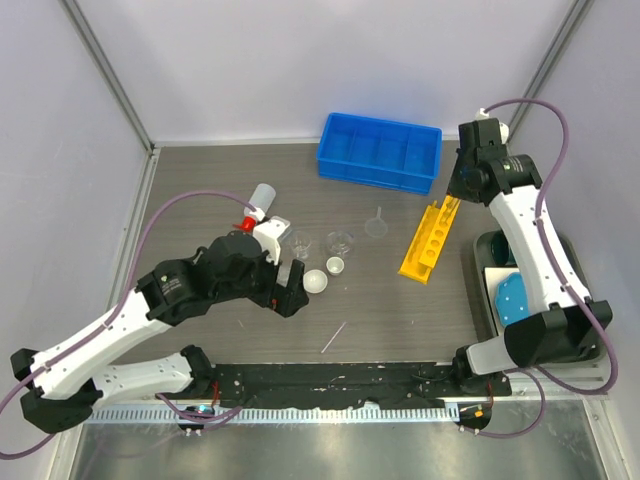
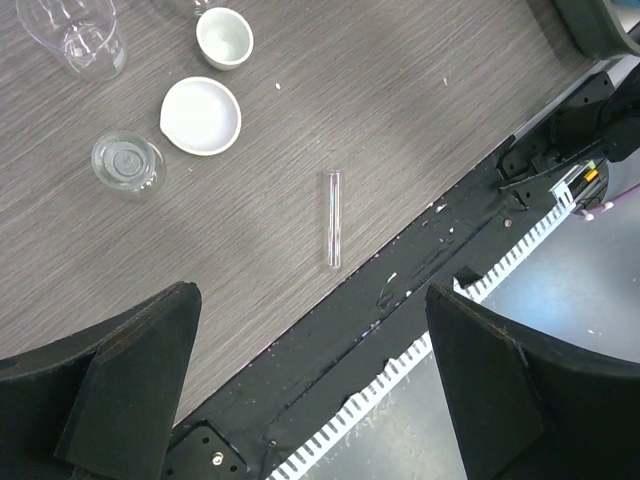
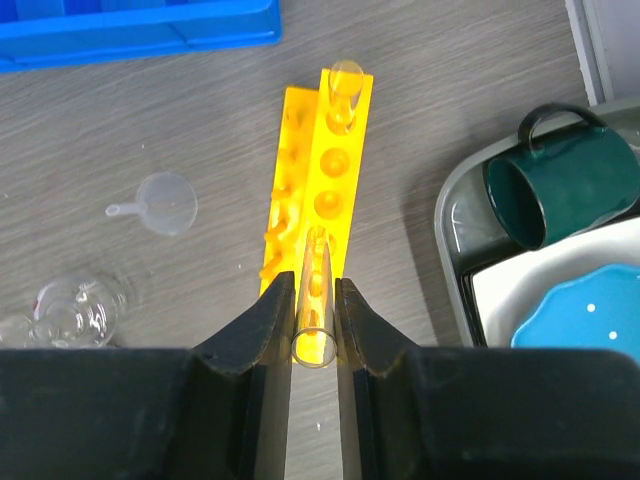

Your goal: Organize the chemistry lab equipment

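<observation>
My right gripper (image 3: 314, 300) is shut on a thin glass tube (image 3: 318, 265), held upright over the far end of the yellow rack (image 3: 330, 160). Another tube (image 3: 345, 95) stands in the rack's far hole. In the top view the right gripper (image 1: 452, 195) hangs over the rack's (image 1: 427, 240) far end. My left gripper (image 2: 310, 300) is open and holds nothing, above the table's front edge. A loose glass tube (image 2: 332, 218) lies flat beyond it. Two white dishes (image 2: 201, 116) (image 2: 223, 37) and two beakers (image 2: 127, 165) (image 2: 80, 35) stand farther out. The funnel (image 1: 377, 226) and squeeze bottle (image 1: 259, 205) are mid-table.
A blue bin (image 1: 380, 152) sits at the back, behind the rack. To the right, a grey tray (image 3: 450, 230) holds a teal mug (image 3: 560, 190) and a blue dotted plate (image 3: 580, 310). A black strip (image 2: 400, 290) runs along the table's near edge.
</observation>
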Controlling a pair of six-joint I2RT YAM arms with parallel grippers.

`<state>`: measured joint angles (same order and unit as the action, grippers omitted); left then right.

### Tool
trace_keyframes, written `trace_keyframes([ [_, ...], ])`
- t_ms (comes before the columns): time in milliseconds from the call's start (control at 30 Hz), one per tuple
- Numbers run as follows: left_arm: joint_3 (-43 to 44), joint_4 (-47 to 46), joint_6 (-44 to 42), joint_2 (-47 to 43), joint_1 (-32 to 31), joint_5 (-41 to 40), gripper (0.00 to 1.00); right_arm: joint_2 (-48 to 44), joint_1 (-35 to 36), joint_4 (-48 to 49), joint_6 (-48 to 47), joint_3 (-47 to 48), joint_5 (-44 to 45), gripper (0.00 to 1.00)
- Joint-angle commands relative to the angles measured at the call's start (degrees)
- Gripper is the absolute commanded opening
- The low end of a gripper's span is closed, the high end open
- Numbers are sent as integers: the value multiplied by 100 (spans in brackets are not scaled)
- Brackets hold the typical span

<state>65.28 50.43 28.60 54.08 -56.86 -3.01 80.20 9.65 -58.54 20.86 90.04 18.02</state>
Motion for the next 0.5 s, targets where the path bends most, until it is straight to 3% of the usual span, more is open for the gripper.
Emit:
trace_keyframes([
  [0,99,168,-21,-47,17,-7,100,258,-112,247,-30,620,281,2],
  [467,64,177,-153,137,17,-34,100,883,-481,554,-109,664,246,1],
])
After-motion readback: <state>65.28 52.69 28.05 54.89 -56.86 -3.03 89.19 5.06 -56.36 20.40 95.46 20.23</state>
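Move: The right hand already holds a glass test tube, headed for the yellow rack's empty hole second from the far end, roughly 7 cm ahead, 2 cm to its right and 20 cm below. The standing tube in the end hole is some 3 cm beyond that one and 1 cm farther right; the funnel is about 5 cm ahead of the hand and 12 cm left, the green mug 16 cm right and 2 cm back. From the open left hand the hole is about 26 cm ahead and 33 cm right. Still pinching the test tube between its shut-in fingertips, the right hand carries it forward about 4 cm and some 3 cm to the right, over the rack towards the far holes. It slows and begins to sink slightly near the end, the wrist turning about 5 degrees clockwise. ##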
